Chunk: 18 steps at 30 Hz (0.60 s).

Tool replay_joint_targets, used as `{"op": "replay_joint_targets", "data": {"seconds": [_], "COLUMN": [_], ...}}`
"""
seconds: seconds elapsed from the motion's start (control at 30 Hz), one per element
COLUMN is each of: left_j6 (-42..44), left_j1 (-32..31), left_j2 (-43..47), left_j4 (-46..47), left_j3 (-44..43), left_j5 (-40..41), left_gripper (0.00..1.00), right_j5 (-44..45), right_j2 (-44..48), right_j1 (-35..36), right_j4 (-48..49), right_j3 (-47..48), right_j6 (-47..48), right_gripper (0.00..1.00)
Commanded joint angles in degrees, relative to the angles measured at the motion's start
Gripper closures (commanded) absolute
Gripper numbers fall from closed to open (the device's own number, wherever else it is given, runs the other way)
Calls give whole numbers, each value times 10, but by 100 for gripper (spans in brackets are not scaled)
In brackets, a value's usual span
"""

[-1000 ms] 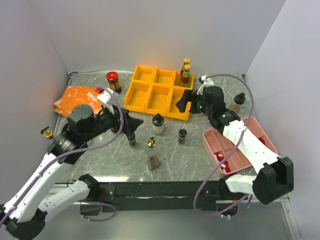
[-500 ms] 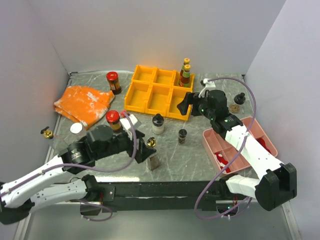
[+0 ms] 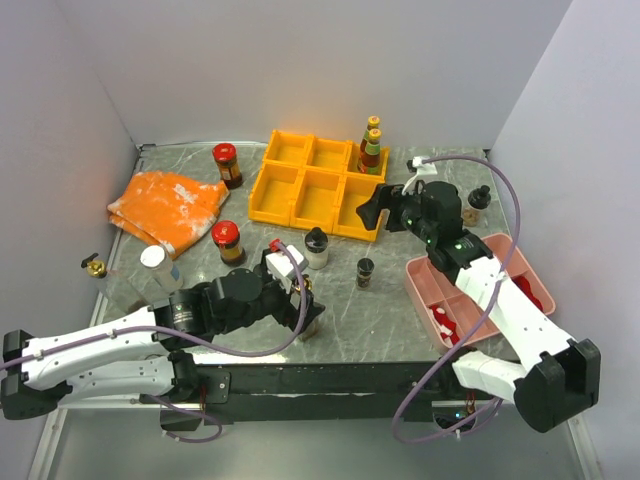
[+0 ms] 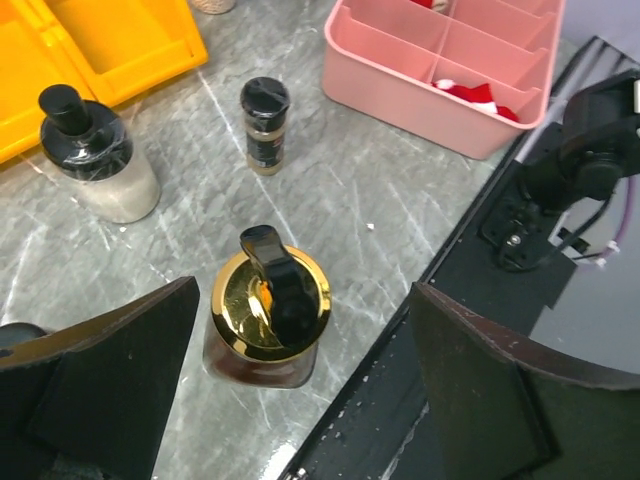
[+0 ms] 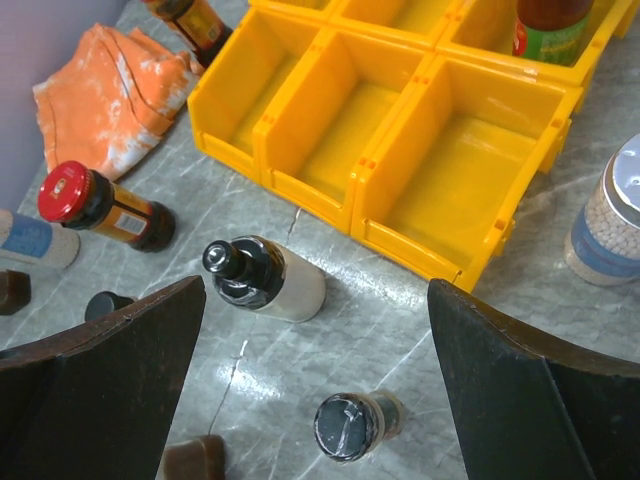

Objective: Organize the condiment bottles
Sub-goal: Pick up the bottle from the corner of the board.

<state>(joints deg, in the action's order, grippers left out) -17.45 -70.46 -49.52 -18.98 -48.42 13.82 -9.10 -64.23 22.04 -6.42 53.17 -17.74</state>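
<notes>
A dark glass bottle with a gold cap (image 4: pixel 270 318) stands near the table's front edge, between the fingers of my open left gripper (image 4: pixel 305 330); the left finger is close beside it, the right finger well apart. In the top view the same gold-capped bottle (image 3: pixel 307 312) shows at my left gripper (image 3: pixel 300 305). My right gripper (image 3: pixel 371 206) hangs open in front of the yellow bin tray (image 3: pixel 300 205), holding nothing. Below my right gripper (image 5: pixel 318 335) stand a pale bottle with a black cap (image 5: pixel 265 278) and a small black-capped jar (image 5: pixel 350 425). Two yellow-green-capped bottles (image 3: pixel 371 146) stand in the tray's back right cell.
Red-capped jars stand at the back left (image 3: pixel 227 165) and mid left (image 3: pixel 228 242). An orange cloth (image 3: pixel 165 205) lies at the left, with a clear bottle (image 3: pixel 156 266) in front of it. A pink tray (image 3: pixel 425 282) with packets sits on the right. A black-capped bottle (image 3: pixel 479 199) stands behind it.
My left arm has swung from the back left down to the front, bringing its open gripper round the gold-capped bottle. The right gripper has shifted only slightly.
</notes>
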Motion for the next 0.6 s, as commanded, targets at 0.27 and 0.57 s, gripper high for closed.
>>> {"op": "replay_joint_targets", "data": {"seconds": [0.27, 0.57], "left_j6": [-13, -34], "left_j1": [-15, -17], "left_j2": [0, 0], "left_j4": [51, 18], "left_j3": [14, -44], "left_j5": [71, 78], "left_gripper": [58, 99], "right_j5": [-10, -12], "right_j2": [81, 136], "right_j1": [1, 1], "right_j4": [9, -18], "right_j3": [-1, 1], "right_j6": [-9, -8], "right_gripper": [0, 0]}}
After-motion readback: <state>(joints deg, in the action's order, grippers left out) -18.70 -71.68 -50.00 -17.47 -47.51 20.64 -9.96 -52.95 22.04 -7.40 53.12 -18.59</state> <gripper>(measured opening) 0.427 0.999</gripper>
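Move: Between the left hand's open fingers stands the gold-capped bottle, its middle about 1 cm ahead of the hand and some 8 cm below it. Beyond it, the black-topped white bottle stands some 16 cm ahead and 2 cm right of the hand. The pepper jar is 11 cm ahead and 13 cm right, the small dark jar 10 cm ahead and 9 cm left. From the right hand, the gold-capped bottle lies about 19 cm back and 14 cm left. Closing on the gold-capped bottle, the left fingers come together from wide open to just under half open and pinch its cap from both sides, while the hand edges about 1 cm forward and swings some 5 degrees counter-clockwise. The empty right hand rises about 6 cm and draws back 3 to 4 cm, its open fingers tipping upward some 10 degrees. ##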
